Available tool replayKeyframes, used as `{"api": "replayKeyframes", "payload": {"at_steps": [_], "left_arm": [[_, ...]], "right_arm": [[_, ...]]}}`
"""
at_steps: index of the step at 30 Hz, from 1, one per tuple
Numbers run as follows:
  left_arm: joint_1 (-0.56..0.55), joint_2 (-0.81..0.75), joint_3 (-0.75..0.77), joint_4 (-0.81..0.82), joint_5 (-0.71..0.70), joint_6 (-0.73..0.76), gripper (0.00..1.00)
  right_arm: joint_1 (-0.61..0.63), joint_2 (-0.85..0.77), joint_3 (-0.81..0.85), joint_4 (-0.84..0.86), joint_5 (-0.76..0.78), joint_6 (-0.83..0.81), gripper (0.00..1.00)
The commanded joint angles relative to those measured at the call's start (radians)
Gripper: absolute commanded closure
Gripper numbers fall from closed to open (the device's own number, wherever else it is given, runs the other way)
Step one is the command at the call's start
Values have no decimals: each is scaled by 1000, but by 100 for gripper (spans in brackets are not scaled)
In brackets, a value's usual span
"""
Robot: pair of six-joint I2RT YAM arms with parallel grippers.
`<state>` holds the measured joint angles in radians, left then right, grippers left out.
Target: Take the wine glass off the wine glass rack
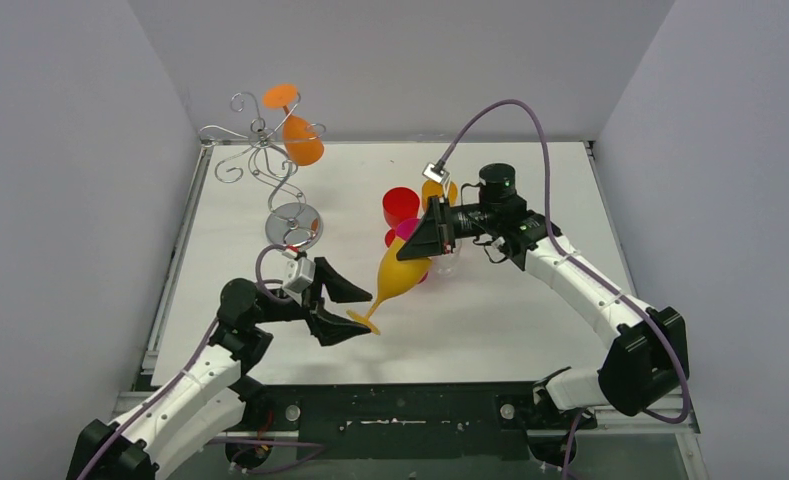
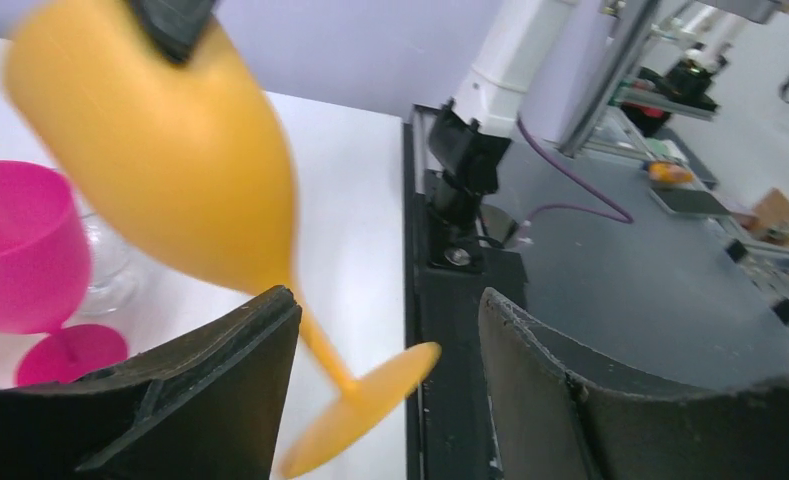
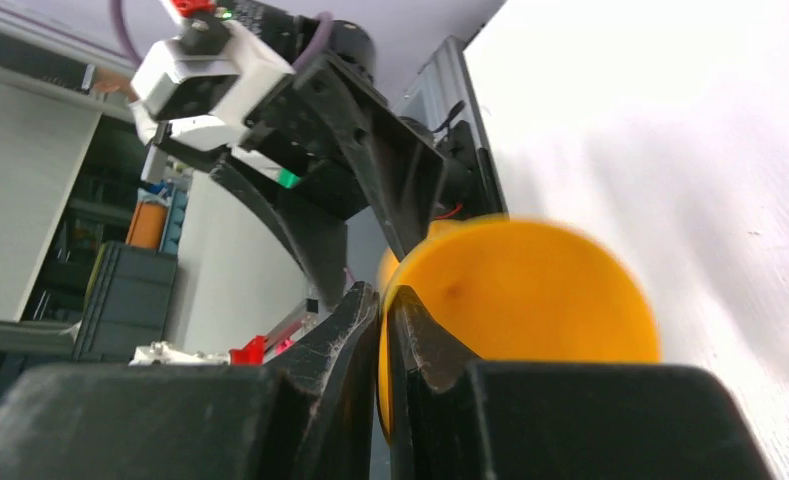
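The wine glass rack, a silver wire stand on a round shiny base, stands at the back left. An orange wine glass hangs upside down from it. A yellow wine glass hangs tilted above the table's middle. My right gripper is shut on the rim of its bowl. My left gripper is open. The glass's stem and foot lie between its fingers, and the right finger stands apart from the foot.
A red glass, a pink glass, a clear glass and another yellow one cluster just behind the yellow glass. Grey walls close in the white table on three sides. A black rail runs along the near edge.
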<state>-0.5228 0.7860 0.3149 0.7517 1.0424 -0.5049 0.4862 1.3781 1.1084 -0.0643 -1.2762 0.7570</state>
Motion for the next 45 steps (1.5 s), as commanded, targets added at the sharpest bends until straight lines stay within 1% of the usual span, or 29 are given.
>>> {"api": "replayKeyframes", "payload": {"at_steps": [1,4,8,9,11,12,16,17,20,22,25,29,33,40,45], "left_arm": [[18,-79,44,-127,-138,114,36],[20,-117,45,-200,-186,140,35],[21,-149,41,-235,-250,150,33],[23,-155,43,-253,-284,152,31],[23,-170,47,-278,-370,154,20],[23,-175,45,-283,-407,152,17],[24,-195,51,-298,-512,132,12],[25,-199,54,-312,-537,119,10],[26,-196,60,-345,-613,101,6],[27,-193,68,-368,-670,82,4],[27,-192,70,-360,-716,49,3],[29,-182,54,-324,-729,1,3],[30,-171,46,-313,-743,-14,3],[32,-198,78,-419,-888,-21,3],[32,-207,106,-479,-883,-1,3]], "right_arm": [[12,-27,59,-175,108,-180,100],[17,-20,76,-235,150,-230,100],[37,-18,93,-307,231,-284,100],[48,-18,102,-334,279,-301,100],[79,-25,121,-404,371,-349,100],[100,-32,130,-429,435,-371,100],[178,-64,126,-455,623,-416,100],[195,-72,128,-473,691,-422,100],[255,-95,122,-524,893,-474,100],[282,-116,97,-531,987,-492,100],[309,-158,53,-518,1086,-503,100],[318,-213,4,-492,1190,-515,100],[318,-247,-26,-493,1269,-531,100],[316,-260,-46,-501,1372,-493,100],[316,-244,-53,-518,1418,-475,100]]}}
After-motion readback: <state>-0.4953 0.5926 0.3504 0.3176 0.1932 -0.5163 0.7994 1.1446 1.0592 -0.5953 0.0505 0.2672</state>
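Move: The orange wine glass still hanging on the rack is roughly 42 cm ahead of my left hand, 17 cm left and 8 cm higher; the rack's round base is about 38 cm ahead, 20 cm left and well below. The yellow glass's foot is right between these open fingers. My right hand grips that glass by the rim; its free table spot is some 10 cm ahead, 11 cm right and 29 cm down, with the pink glass 16 cm ahead, 3 cm right, and the clear glass 18 cm ahead, 11 cm right. I keep the yellow glass's rim pinched in my right fingers and lower it about 10 cm, then swing right and a little forward towards the free spot beside the pink glass, tilting the fingers from pointing left to forward-left and down. My left hand leaves the foot, opening wide, and travels some 12 cm forward and half as far left towards the rack, turning about 50 degrees counter-clockwise. ##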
